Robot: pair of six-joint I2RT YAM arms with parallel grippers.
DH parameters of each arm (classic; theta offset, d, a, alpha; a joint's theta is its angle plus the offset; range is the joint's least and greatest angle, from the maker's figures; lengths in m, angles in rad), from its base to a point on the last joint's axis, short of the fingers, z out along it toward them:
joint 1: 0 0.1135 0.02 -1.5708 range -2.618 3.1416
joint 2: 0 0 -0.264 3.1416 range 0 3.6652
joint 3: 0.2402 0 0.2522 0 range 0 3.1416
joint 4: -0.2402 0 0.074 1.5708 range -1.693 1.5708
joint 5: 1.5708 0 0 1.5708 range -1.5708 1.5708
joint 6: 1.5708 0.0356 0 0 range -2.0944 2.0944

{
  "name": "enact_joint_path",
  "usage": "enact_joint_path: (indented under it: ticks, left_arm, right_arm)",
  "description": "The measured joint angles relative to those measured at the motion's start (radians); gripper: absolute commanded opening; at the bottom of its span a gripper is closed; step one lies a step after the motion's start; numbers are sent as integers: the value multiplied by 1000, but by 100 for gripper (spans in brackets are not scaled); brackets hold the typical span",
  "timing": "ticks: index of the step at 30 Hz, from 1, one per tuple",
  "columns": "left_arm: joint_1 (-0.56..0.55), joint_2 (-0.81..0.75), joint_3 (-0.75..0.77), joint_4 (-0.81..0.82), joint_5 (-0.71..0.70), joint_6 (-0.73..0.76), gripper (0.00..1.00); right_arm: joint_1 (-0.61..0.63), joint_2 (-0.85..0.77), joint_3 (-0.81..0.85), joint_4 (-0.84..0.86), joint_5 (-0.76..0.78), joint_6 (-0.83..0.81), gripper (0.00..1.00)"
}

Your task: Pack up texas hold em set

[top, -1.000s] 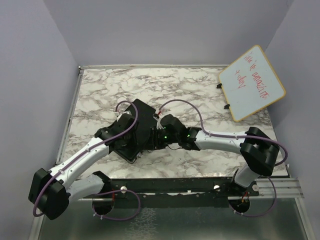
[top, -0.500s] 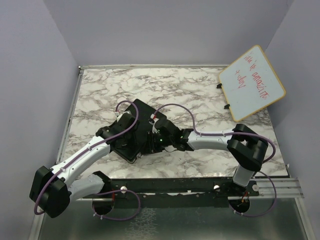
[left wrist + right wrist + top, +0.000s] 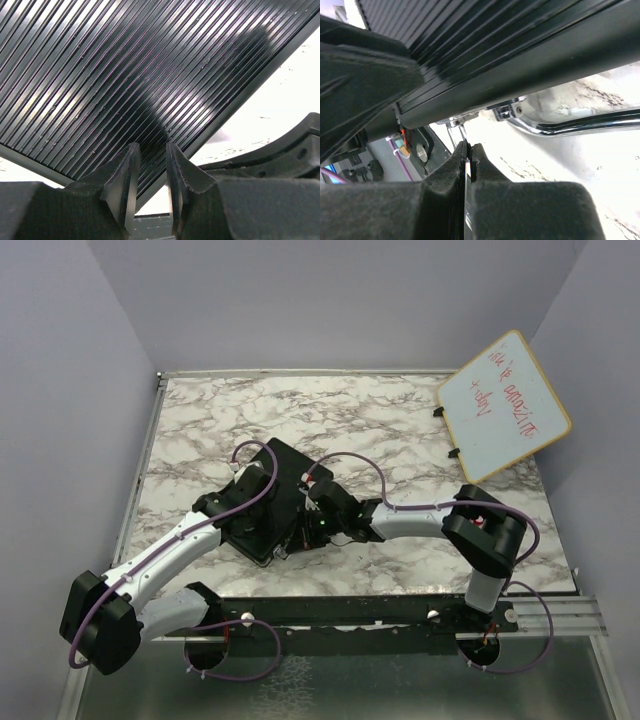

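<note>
The black ribbed hard case (image 3: 287,462) of the texas hold em set lies closed and turned at an angle on the marble table. My left gripper (image 3: 262,480) hovers over the lid (image 3: 125,75); its jaws stand apart with nothing between them (image 3: 152,147). My right gripper (image 3: 300,525) is low at the case's near side (image 3: 520,60), under the lid's edge. Its jaws (image 3: 468,146) are pressed together on the thin silver latch tab (image 3: 455,124). The chrome handle (image 3: 570,125) runs just to the right of it. Chips, cards and dice are hidden.
A wood-framed whiteboard (image 3: 503,405) with red writing leans at the table's back right. The marble tabletop (image 3: 400,430) stretches behind and right of the case. Grey walls close in the left, back and right sides.
My right arm has moved lower, up against the case's near side, and its jaws have closed. The left gripper has narrowed slightly and stayed over the lid.
</note>
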Motion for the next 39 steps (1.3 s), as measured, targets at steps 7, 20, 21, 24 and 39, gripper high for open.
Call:
enact_joint_path:
  ticks: [7,20,21,24,39]
  left_arm:
    - [0,3,0,7,0,1,33]
    - [0,4,0,17,1,3,34]
    - [0,4,0,17,2,3,35]
    - [0,2,0,17,2,3,36]
    - [-3,-103,94,-34,-4,67,91]
  right_arm:
    - [-4,48,0,33,-10,-1,1]
    - [14,117,2,138,24,-17,1]
    - [16,117,0,141,28,-17,1]
    - [20,112,-12,158,42,-17,2]
    - [24,-513,-116,-187,505,-69,32]
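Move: The closed case's near front latch is practically at the right fingertips, about 1 cm ahead, 1 cm to the left and 1 cm below. The case handle's middle lies some 6 cm ahead and 6 cm to the right of that hand, 2 cm lower; the far latch is about 14 cm ahead and 11 cm right, 1 cm lower. From the left hand, on the lid, the near latch is some 2 cm back, 4 cm right and 3 cm below. Right hand presses 3 cm down at near latch, then rises 14 cm rightward; left lifts off lid, opening. ##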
